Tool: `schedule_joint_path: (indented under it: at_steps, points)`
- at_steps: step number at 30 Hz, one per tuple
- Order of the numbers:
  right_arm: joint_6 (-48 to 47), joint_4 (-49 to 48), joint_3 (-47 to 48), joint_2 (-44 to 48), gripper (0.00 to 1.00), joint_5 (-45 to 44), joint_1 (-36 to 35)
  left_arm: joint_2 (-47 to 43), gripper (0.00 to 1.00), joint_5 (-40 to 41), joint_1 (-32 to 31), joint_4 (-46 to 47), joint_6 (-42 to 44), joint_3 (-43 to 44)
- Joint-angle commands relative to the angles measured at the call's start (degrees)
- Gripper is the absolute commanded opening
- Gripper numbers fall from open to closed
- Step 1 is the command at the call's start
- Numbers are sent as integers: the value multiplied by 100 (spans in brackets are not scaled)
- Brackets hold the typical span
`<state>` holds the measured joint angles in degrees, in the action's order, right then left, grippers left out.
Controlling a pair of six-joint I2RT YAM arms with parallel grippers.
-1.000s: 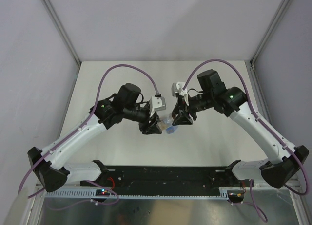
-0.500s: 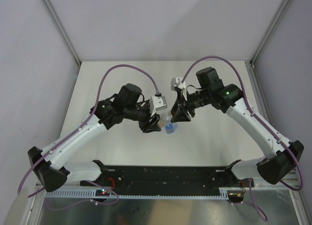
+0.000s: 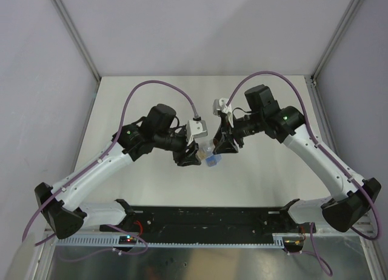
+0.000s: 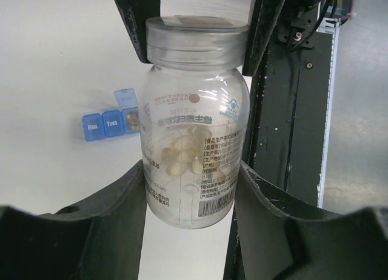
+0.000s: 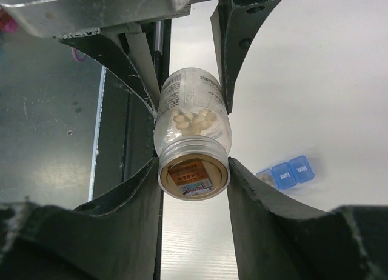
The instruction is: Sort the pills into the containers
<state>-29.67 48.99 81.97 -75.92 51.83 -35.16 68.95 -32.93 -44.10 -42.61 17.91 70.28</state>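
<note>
A clear pill bottle (image 4: 193, 140) with a printed label hangs above the table between both arms. Pale pills (image 4: 183, 150) lie heaped inside it. My left gripper (image 4: 191, 169) is shut on the bottle's base end. My right gripper (image 5: 194, 165) is shut on the bottle's screw cap (image 5: 194, 174), both fingers touching its sides. The containers (image 4: 112, 121), a blue strip of three joined compartments, lie on the table below. Two lids read Mon. and Tues.; the third lid stands open over small brownish pieces. From above, the bottle (image 3: 206, 149) spans between the left gripper (image 3: 190, 156) and the right gripper (image 3: 223, 145), just over the containers (image 3: 211, 162).
A black rail (image 3: 206, 218) carrying both arm bases runs along the near edge of the white table (image 3: 151, 98). Grey walls with metal posts (image 3: 76, 34) close in the left, right and back. Purple cables (image 3: 154, 83) arch over each arm.
The right arm has shifted slightly left towards the bottle's cap. The left arm and the bottle have stayed about where they were, and both grips are unchanged.
</note>
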Motion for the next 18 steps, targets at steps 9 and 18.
schedule_joint_path:
  at_steps: [9,18]
  points:
    - [-14,-37,3,150,55,-233,-166,17,0,-437,102,287,-97,106]
    - [179,-230,3,114,87,-236,-228,21,0,-550,103,291,-135,130]
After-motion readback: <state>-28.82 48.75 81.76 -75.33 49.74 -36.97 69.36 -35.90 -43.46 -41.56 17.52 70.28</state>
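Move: The bottle's lid sits right between the right hand's fingers. From the left hand it lies some 5 cm to the right, 3 cm up and 1 cm ahead, since that hand holds the bottle's body. The blue pillbox is on the table roughly 10 cm ahead of the right hand, about level with it sideways and some 26 cm below. Holding almost still in the air, the right hand spreads its fingers from about half open to nearly wide, letting go of the lid on both sides; it drifts only about half a centimetre back and hardly turns. The left hand stays put and keeps its grip on the bottle's body. ##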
